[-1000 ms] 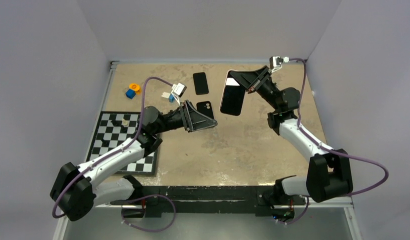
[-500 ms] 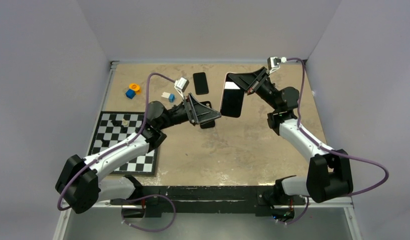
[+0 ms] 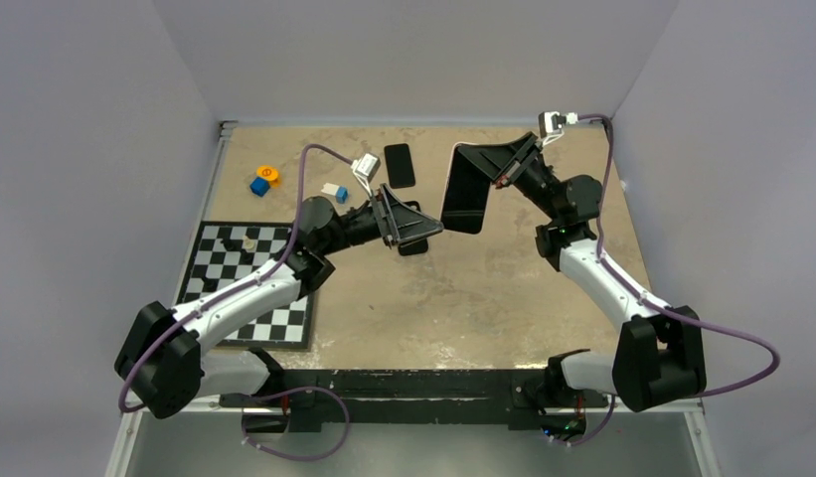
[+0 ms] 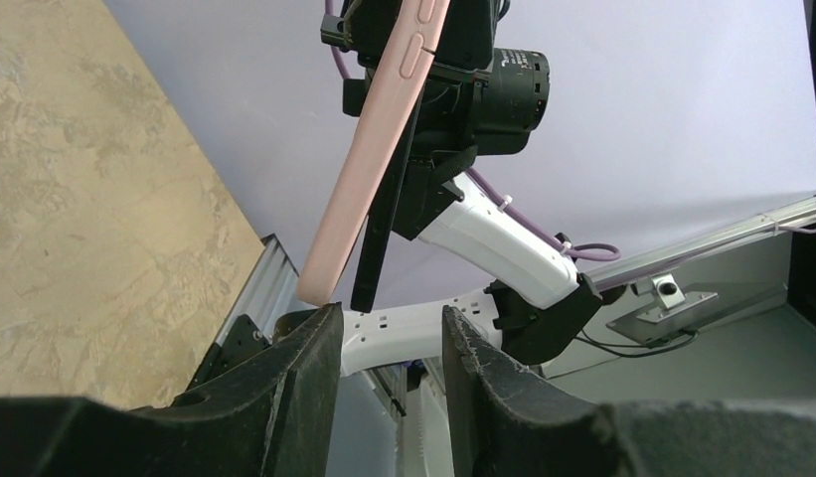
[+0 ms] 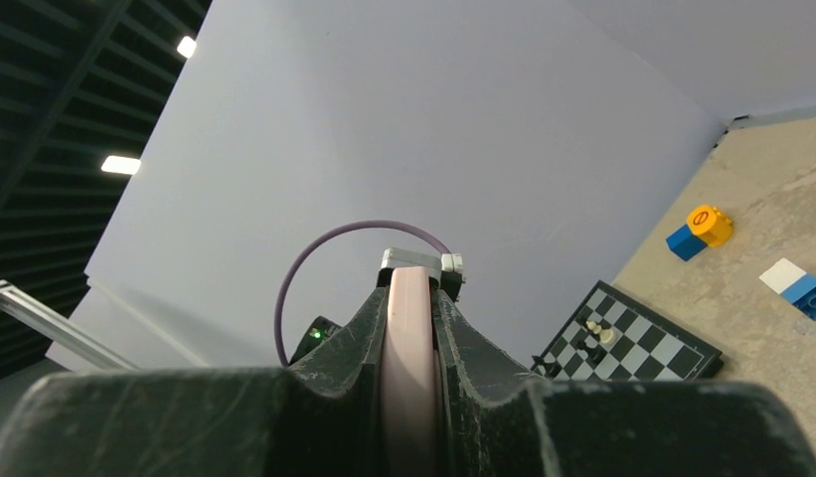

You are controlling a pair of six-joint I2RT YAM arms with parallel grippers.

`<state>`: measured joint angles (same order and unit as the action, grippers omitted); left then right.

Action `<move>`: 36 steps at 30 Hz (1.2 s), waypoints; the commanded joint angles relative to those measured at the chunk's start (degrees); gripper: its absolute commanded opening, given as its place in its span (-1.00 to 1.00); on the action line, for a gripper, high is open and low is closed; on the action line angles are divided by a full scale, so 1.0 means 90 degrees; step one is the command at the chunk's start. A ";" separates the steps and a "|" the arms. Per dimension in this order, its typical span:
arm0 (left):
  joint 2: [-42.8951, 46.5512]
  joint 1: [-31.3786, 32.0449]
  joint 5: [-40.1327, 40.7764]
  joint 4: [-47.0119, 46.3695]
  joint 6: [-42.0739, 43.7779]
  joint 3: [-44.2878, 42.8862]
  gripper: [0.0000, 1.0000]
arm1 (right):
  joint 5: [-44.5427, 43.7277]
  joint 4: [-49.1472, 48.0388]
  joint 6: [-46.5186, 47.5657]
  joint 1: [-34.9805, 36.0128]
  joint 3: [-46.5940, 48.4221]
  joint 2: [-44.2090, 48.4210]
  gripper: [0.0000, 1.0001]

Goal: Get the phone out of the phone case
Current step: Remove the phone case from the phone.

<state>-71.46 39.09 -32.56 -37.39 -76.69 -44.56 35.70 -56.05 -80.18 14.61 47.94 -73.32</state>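
Observation:
My right gripper (image 3: 473, 159) is shut on the top end of the pink phone case (image 4: 372, 149) and holds it upright in the air over the back of the table. The phone (image 3: 463, 194) sits in the case with its dark screen facing the top camera. In the left wrist view the phone's black edge (image 4: 382, 238) stands slightly off the case at the lower end. My left gripper (image 3: 423, 224) is open just left of and below the phone's lower end. Its fingers (image 4: 309, 368) hold nothing. In the right wrist view the case's edge (image 5: 408, 338) fills my right gripper (image 5: 411, 283).
A black phone (image 3: 398, 165) lies flat at the back of the table. Another dark phone (image 3: 413, 243) lies partly under the left gripper. A chessboard (image 3: 246, 283) with a few pieces is at the left. Blue and orange blocks (image 3: 264, 179) and a white-blue block (image 3: 334, 191) lie behind it.
The left arm has swung right and up, bringing its gripper close under the phone's lower end, with the jaws a little narrower. The right gripper has barely moved.

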 commanded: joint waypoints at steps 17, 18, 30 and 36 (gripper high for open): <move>-0.0642 0.0024 -0.0015 -0.0159 -0.0045 -0.1196 -0.40 | 0.0563 0.0174 0.0570 0.0420 0.0584 -0.0076 -1.00; -0.0652 0.0013 -0.0042 -0.0162 -0.0015 -0.1201 -0.48 | 0.0641 0.0256 0.0661 0.0426 0.0599 -0.0071 -1.00; -0.0421 0.0004 -0.0019 -0.0262 0.0111 -0.0904 -1.00 | 0.1194 0.1969 0.1928 0.0433 0.0943 0.0184 -0.51; -0.0102 -0.0040 0.0085 -0.0349 0.0054 -0.0579 -1.00 | 0.1333 0.3142 0.2722 0.0301 0.1238 0.0409 0.39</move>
<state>-76.01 39.05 -34.17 -34.61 -74.56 -50.72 42.96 -35.11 -63.96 17.06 55.33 -72.73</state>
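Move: The pink-cased phone hangs in front of my left hand, its middle about 6 cm to the right, 5 cm ahead and 4 cm higher; its free lower end is only some 3 cm to the right. The phone case lies against its far side, about 1 cm farther out. A black slab with lenses lies on the table 15 cm ahead, 4 cm left and some 30 cm below my left hand. My right hand grips the upper end, the phone's middle being 5 cm back and 4 cm below it. I ease my open left hand about 2 cm right and 1.5 cm forward onto the phone's lower end, one finger going into the gap between phone and case, and close on the black phone alone, then hold. My right hand carries the upper end some 2 cm left and 2 cm down, rolls about 15 degrees with its left side dipping, and opens to let go. ##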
